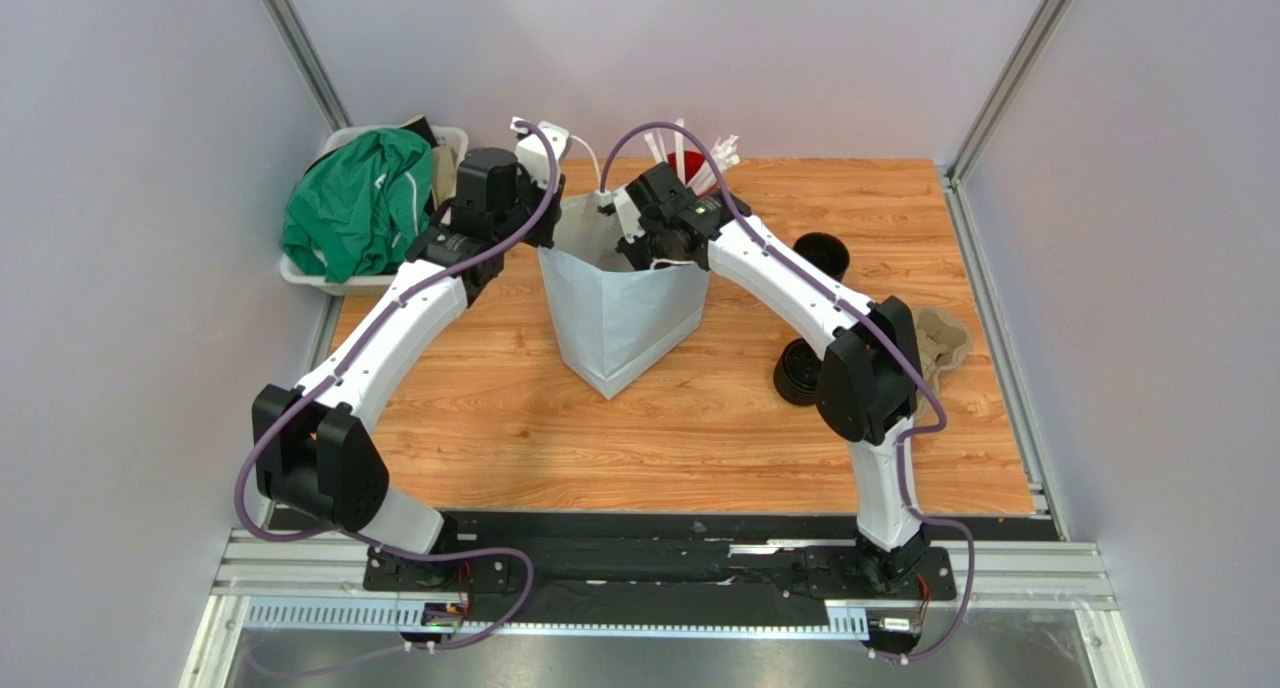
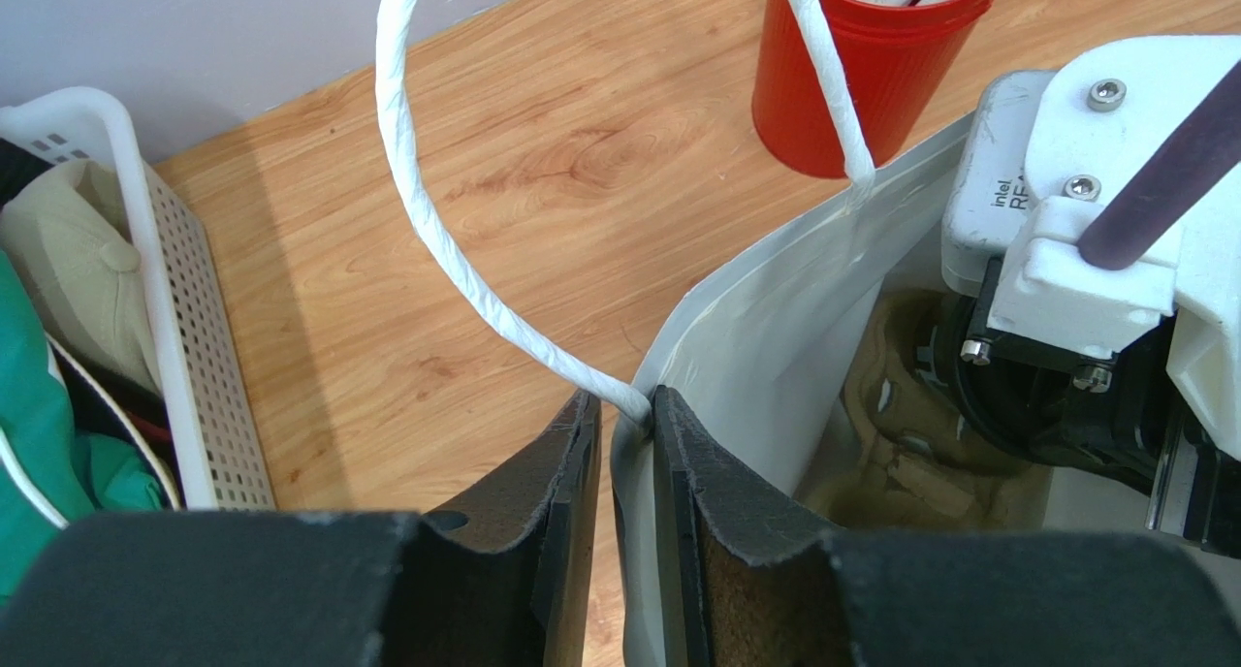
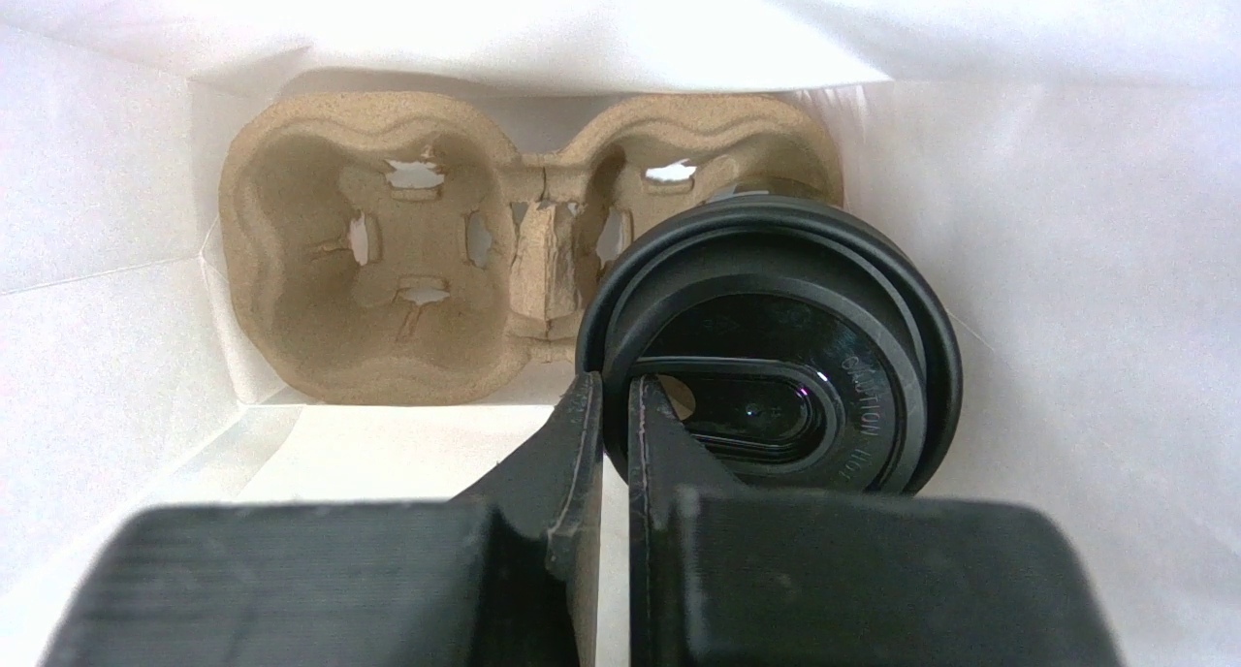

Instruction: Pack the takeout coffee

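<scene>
A white paper bag [image 1: 624,313] stands open mid-table. At its bottom lies a brown pulp carrier [image 3: 364,246] with its left slot bare. My right gripper [image 3: 615,405] reaches down into the bag, shut on the lid rim of a black takeout coffee cup [image 3: 787,347] that hangs over the carrier's right slot. My left gripper [image 2: 627,435] straddles the bag's left rim [image 2: 729,304] by the handle [image 2: 437,216]. Its jaws stand a narrow gap apart, the inner pad against the paper, the outer one just off it. Two more black cups [image 1: 822,253] [image 1: 798,373] stand on the table right of the bag.
A red cup of white straws [image 2: 867,71] stands just behind the bag. A white basket [image 1: 323,276] of green cloth sits at the far left. Another pulp carrier [image 1: 947,343] lies at the right, partly behind my right arm.
</scene>
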Robot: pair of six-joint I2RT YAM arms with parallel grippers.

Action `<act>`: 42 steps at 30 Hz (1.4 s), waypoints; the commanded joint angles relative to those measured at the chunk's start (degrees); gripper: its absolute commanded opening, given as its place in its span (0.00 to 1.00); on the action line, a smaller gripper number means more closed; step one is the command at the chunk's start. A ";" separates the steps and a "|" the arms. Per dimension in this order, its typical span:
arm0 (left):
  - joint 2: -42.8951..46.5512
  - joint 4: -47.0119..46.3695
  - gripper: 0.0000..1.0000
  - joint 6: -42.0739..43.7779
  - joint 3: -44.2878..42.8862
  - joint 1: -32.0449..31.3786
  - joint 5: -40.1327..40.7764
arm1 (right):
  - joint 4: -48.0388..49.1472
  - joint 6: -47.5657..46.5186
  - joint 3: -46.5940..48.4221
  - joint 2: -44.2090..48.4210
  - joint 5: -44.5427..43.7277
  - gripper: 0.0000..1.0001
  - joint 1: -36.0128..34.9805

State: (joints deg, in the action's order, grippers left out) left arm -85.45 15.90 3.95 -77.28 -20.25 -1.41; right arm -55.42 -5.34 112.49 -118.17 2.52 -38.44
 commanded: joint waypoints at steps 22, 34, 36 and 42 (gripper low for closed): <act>2.92 0.01 0.47 1.94 -1.47 0.48 -3.69 | -0.57 -0.46 2.12 4.70 1.08 0.32 1.08; 2.92 1.68 0.52 2.29 -2.62 0.39 -6.32 | 1.10 -2.39 4.50 8.57 5.21 0.68 0.99; 3.01 2.03 0.53 2.56 -2.97 0.30 -6.59 | 2.41 -2.83 4.23 9.62 5.56 0.70 0.91; 3.62 2.73 0.55 2.56 -3.58 -0.05 -6.94 | 4.17 -2.57 1.61 10.59 5.74 0.71 0.99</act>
State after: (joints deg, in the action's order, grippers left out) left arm -84.90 18.92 5.41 -77.78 -20.18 -7.68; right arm -54.50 -7.31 114.08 -110.76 7.18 -37.69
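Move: The right hand, deep in the paper bag, holds the coffee cup by its lid rim, the cup's middle about 3 cm ahead, 2 to the right and 5 below, over the far well of the carrier; the carrier's middle lies 1 cm back, 3 left, 9 down. The straw cup is some 11 cm ahead and 6 right, 5 lower. The left fingertips are right at the bag's handle foot; from them the coffee cup lies about 3 cm back, 16 right, 17 below. Up out of the bag goes the right hand, by about 7 cm and fastest at the end, after holding almost still while its fingers spread wide and let go of the coffee cup's lid rim; the wrist tips some 10 degrees. The left hand eases about 2 cm back and to the right, its fingers opening to about half, with the handle foot still against its right finger. ##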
